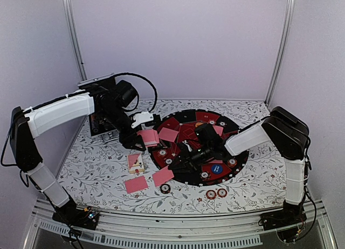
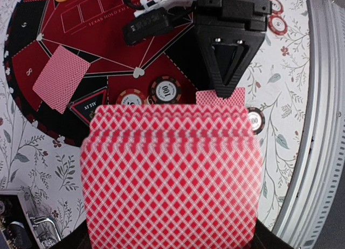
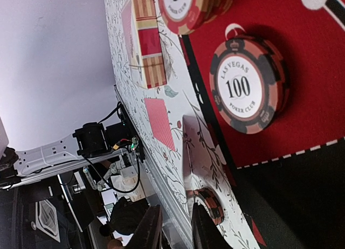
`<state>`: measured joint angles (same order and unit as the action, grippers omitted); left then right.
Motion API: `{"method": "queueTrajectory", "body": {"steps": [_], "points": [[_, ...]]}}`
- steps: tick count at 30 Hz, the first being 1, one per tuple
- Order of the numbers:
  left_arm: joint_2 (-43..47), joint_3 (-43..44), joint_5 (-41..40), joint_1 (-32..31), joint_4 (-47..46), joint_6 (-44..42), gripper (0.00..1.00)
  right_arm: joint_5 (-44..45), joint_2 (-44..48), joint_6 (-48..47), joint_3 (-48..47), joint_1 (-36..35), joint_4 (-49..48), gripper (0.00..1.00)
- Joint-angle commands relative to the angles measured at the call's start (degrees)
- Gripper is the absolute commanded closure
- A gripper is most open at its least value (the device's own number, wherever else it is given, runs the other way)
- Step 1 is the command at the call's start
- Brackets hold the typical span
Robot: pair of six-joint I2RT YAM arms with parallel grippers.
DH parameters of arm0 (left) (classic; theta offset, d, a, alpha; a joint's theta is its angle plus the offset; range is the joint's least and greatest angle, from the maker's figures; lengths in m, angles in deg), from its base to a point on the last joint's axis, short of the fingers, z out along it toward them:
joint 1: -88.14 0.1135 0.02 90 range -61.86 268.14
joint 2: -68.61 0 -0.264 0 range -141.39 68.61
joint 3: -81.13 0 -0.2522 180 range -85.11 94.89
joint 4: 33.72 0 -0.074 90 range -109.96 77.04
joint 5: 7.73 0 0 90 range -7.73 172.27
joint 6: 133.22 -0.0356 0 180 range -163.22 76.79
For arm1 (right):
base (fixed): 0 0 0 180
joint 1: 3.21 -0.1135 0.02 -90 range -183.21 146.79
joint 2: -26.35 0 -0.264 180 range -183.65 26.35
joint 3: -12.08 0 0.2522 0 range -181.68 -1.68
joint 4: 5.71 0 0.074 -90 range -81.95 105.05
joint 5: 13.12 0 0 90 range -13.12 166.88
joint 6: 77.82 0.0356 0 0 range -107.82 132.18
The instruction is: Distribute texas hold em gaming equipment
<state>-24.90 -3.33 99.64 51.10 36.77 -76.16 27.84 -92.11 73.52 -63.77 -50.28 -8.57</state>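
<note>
My left gripper (image 1: 139, 140) is shut on a deck of pink-backed cards (image 2: 171, 173), held above the table's left half; the deck hides its fingers in the left wrist view. My right gripper (image 3: 177, 216) hovers low at the front-left rim of the round red-and-black poker mat (image 1: 186, 131), jaws slightly apart with a pink card between them. The card (image 3: 200, 152) sticks out from between its fingertips, beside a chip (image 3: 211, 205) on the tablecloth. A "100" chip (image 3: 248, 84) rests on the mat. Another pink card lies at the front. A blue button disc (image 1: 217, 167) sits on the mat.
A striped card box (image 1: 136, 161) lies left of the mat. Loose chips (image 1: 165, 188) (image 1: 215, 193) sit near the front edge. More cards (image 1: 168, 134) and chips (image 1: 161, 152) are on the mat. A black case (image 1: 102, 125) stands at the back left. The metal rail (image 1: 178, 227) borders the front.
</note>
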Motion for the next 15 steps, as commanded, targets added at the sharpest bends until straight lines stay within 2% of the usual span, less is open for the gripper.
{"method": "queueTrajectory", "body": {"steps": [1, 4, 8, 11, 15], "points": [[1.54, -0.21, 1.09, 0.65, -0.38, -0.19, 1.00, -0.77, -1.00, -0.97, 0.01, 0.39, 0.18, 0.78], [1.49, -0.14, 0.98, 0.65, -0.39, -0.19, 1.00, -0.62, -1.66, -0.85, -0.03, 0.44, 0.10, 0.81], [1.58, -0.13, 0.88, 0.65, -0.39, -0.27, 1.00, -0.72, -1.53, -0.96, 1.00, 1.18, 0.03, 0.94], [1.49, -0.22, 0.98, 0.65, -0.35, -0.27, 1.00, -1.03, -1.10, -1.00, 1.34, 1.23, -0.36, 1.00], [1.24, -0.05, 0.96, 0.65, -0.39, -0.27, 1.00, -3.29, -0.75, 0.95, 2.64, 1.46, -4.50, 1.00]]}}
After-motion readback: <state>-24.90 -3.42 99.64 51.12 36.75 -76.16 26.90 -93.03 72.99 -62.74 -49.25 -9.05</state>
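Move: At the right hand's barely parted fingertips, the near card lies with its middle about 4 cm left, 3 cm back and slightly lower. The black chip stack is about 4 cm left and 8 cm back, another chip stack 2 cm left and 3 cm ahead; the loose card lies roughly 15 cm left and 7 cm back. From the left hand, holding the deck, the near card is some 6 cm right, 7 cm back and 13 cm below. Sinking about 1 cm and easing back to the right by nearly as much, the right hand shuts its slightly open fingers on the edge of the near card. The fingers keep pointing left and slantwise down, with no real turn of the wrist. ##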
